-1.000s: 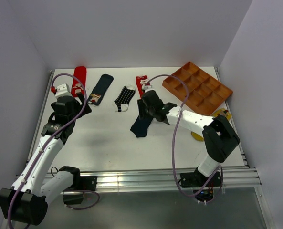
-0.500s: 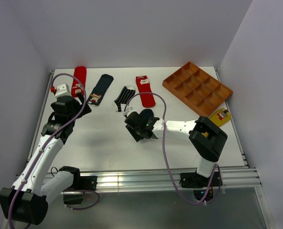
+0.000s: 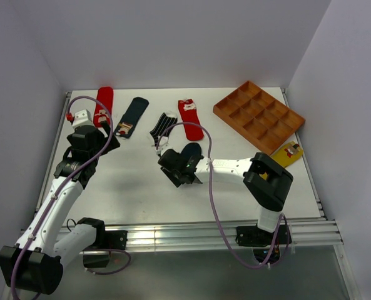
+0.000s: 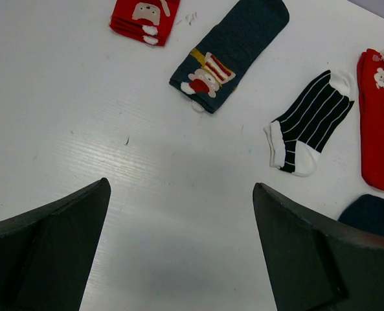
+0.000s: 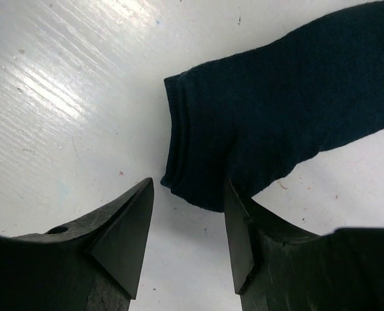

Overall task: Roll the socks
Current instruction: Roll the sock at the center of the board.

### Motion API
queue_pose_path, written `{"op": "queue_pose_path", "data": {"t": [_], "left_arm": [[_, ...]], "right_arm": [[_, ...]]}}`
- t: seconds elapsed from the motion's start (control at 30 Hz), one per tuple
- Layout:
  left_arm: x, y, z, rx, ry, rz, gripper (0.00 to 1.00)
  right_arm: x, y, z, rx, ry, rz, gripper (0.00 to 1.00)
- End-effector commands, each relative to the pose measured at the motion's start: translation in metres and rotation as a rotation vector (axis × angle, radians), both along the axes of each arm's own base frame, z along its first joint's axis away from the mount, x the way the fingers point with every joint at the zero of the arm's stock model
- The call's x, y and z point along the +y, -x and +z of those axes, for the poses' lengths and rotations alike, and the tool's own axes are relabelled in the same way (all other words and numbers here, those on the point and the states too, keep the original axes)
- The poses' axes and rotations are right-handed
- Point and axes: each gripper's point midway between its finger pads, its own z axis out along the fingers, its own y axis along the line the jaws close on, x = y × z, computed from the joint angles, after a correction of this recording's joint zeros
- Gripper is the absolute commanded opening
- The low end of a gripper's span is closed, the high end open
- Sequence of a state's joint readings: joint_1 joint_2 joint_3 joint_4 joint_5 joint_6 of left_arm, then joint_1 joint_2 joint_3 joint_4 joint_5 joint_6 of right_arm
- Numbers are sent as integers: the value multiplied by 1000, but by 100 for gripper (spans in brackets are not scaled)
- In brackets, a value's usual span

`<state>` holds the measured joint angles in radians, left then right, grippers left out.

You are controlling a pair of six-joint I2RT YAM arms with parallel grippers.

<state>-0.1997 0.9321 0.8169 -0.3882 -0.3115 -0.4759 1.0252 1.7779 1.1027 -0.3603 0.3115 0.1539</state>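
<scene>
The plain navy sock (image 5: 289,91) lies flat on the white table, its near edge just inside the tips of my right gripper (image 5: 188,194), which is open and low over the table. From above, that gripper (image 3: 174,170) sits in front of the navy sock (image 3: 191,150). My left gripper (image 4: 179,188) is wide open over bare table, at the left (image 3: 108,141). Along the back lie a red sock (image 3: 104,102), a navy sock with a patch (image 3: 132,115), a striped sock (image 3: 164,127) and a second red sock (image 3: 191,119). A mustard yellow sock (image 3: 288,152) lies at the right.
An orange compartment tray (image 3: 258,115) stands at the back right. The right arm's cable (image 3: 211,181) loops over the middle of the table. The small white box (image 3: 81,117) at the far left is part of the left arm. Grey walls close in the table on three sides.
My right gripper has swung left and toward the near edge, ending low at the navy sock's near end. The second red sock is now uncovered. The left arm has not moved.
</scene>
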Motion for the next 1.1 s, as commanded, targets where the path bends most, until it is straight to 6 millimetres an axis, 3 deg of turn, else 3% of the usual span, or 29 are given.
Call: {"op": "queue_pose_path", "data": {"t": [0.0,0.6,0.8,1.03,1.07], "left_arm": [[-2,-1,2,-5,14,-7,98],[-6,-2,-5,23,22,-24,98],[-22,-2,-2,11,66,-103,99],[-61,1,-6,34,213,-216,100],[-66,2,-8,44,227,-223,100]], "right_arm": [[13,-10,12,-49,-9,10,55],[8,1,-23,-2,67,41,50],[0,0,-33,-4,107,16,38],[4,-4,-28,-11,64,-8,0],[6,-8,-22,-16,31,-21,0]]}}
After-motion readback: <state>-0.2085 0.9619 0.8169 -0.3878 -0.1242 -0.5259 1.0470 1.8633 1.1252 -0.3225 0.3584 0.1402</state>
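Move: The navy sock's cuff lies almost under the right fingertips, about 1 cm ahead, 1 cm to the left and 2 cm below; its foot runs away forward and to the right. Beyond the cuff, the striped sock is some 17 cm ahead and 4 cm left of the right hand, and the red sock about 20 cm ahead and 5 cm right. From the left hand, the cuff is roughly 21 cm right, 6 cm back and 19 cm below. The navy sock's cuff is taken at its near end by the right hand, which sinks about 2 cm onto it, edges slightly left, and then shuts its half-open fingers to pinch the double edge. Late on, the left hand, fingers still wide open, swings some 4 cm right towards the sock, turning a little clockwise and dipping 1 cm. ##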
